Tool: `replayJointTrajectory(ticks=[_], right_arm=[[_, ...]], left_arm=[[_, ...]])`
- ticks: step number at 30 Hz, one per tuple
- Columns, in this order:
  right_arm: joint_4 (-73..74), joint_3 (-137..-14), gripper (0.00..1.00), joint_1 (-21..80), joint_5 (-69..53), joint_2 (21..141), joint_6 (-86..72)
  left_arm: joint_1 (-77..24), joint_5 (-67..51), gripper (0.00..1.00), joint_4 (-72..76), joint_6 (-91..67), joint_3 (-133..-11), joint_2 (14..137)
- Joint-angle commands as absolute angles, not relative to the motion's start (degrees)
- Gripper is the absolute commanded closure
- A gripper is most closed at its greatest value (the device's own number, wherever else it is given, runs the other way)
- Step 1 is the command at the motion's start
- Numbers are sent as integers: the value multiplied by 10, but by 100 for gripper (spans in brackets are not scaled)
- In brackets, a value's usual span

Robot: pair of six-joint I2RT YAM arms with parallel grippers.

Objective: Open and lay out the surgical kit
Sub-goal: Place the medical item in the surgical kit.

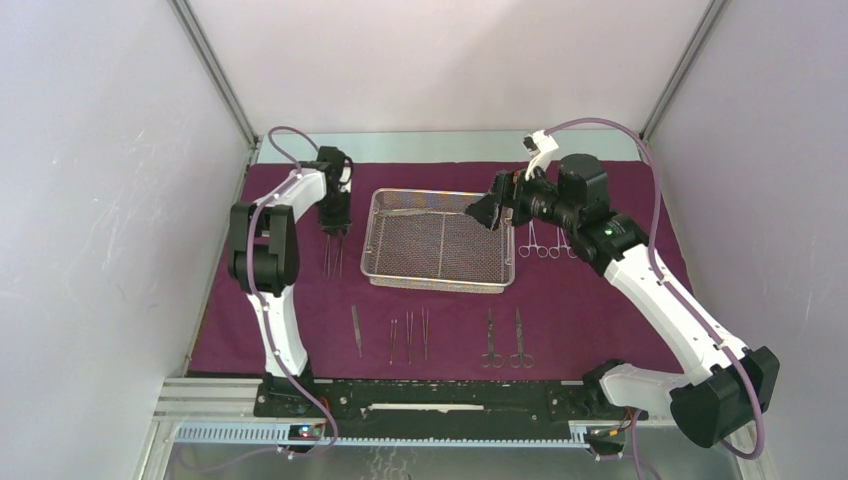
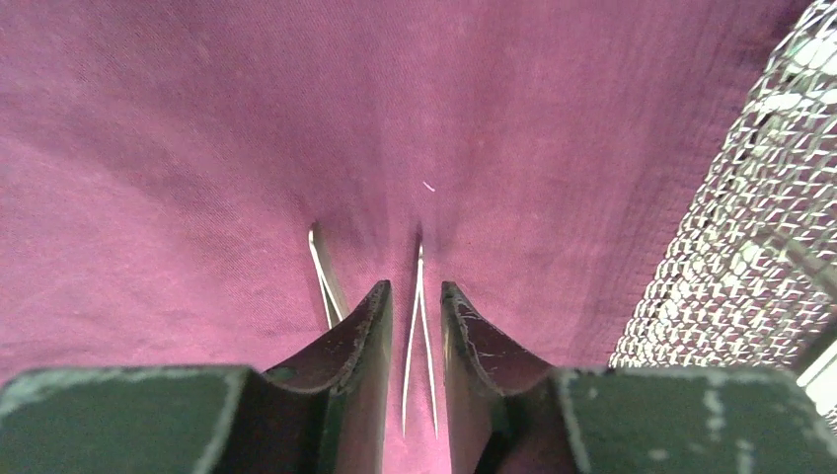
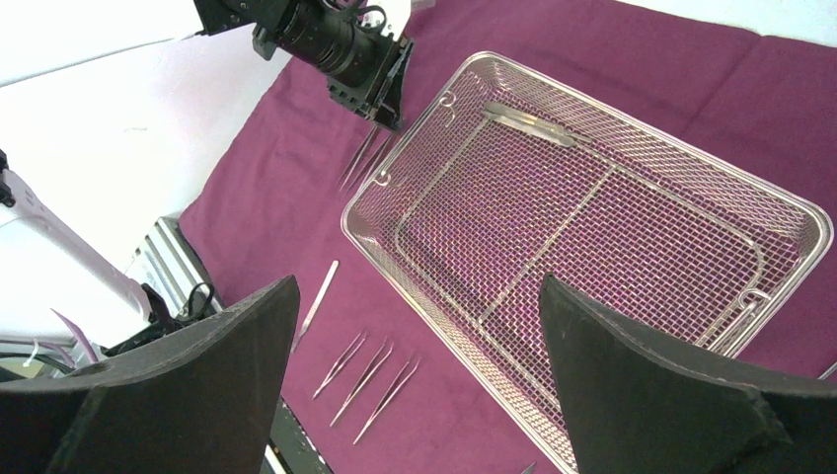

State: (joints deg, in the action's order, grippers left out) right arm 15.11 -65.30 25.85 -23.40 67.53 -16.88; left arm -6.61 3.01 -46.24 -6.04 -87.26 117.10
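The maroon cloth [image 1: 600,310] lies spread flat with the wire-mesh tray [image 1: 440,245] in its middle. My left gripper [image 1: 333,228] points down at the cloth left of the tray. In the left wrist view its jaws [image 2: 415,288] stand slightly open around a pair of tweezers [image 2: 419,346] that lies flat, touching neither finger. A second pair of tweezers [image 2: 324,276] lies just to its left. My right gripper [image 1: 487,212] hovers over the tray's right side, wide open and empty [image 3: 417,286], looking down on the mesh [image 3: 612,247].
Near the front edge lie a flat steel handle [image 1: 356,330], three tweezers [image 1: 409,336] and two scissors [image 1: 505,340]. Ring-handled clamps [image 1: 545,240] lie right of the tray. A flat steel strip [image 3: 523,123] rests at the tray's back. Grey walls enclose the table.
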Motion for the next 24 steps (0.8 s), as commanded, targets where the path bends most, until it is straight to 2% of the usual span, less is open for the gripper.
replayJointTrajectory(ticks=[1, 7, 14, 16, 19, 22, 24], right_arm=[[131, -654, 0, 254, -248, 670, -173], [132, -654, 0, 254, -240, 681, -168], [135, -655, 0, 254, -223, 694, -158], [135, -654, 0, 254, -218, 701, -156], [131, -655, 0, 254, -213, 713, -153], [124, -655, 0, 256, -206, 728, -150], [120, -656, 0, 261, -199, 739, -145]], left_arm=[[-69, 43, 70, -467, -66, -914, 1154], [-70, 39, 61, -467, -89, -916, 1104], [-75, 32, 36, -437, -135, -874, 1014], [-77, 24, 26, -421, -152, -853, 981], [-78, -2, 17, -397, -176, -816, 938], [-78, -41, 1, -366, -210, -767, 896], [-79, -62, 0, -342, -236, -732, 868]])
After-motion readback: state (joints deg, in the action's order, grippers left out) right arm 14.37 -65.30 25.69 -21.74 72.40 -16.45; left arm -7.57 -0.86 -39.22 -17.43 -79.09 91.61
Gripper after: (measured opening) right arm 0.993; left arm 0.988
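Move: The last medical item, a flat handle in the tray's far left corner, lies about 18 cm ahead, 17 cm left and 28 cm below the right hand; the tray's middle is about 10 cm ahead and 8 cm left of that hand. From the low left hand the handle is some 8 cm ahead and 16 cm right. The just-laid tweezers lie between and behind the left fingers, middle 4 cm back; the other tweezers lie 4 cm left of them. The left hand's already parted fingers come clear of the tweezers on the cloth, barely stirring at first, then rising quickly about 13 cm and drifting a little right while they open fully and swing outward some 25 degrees. Late on, the wide-open right hand starts to sink and reach forward over the tray towards the flat handle, about 3.5 cm in all. ##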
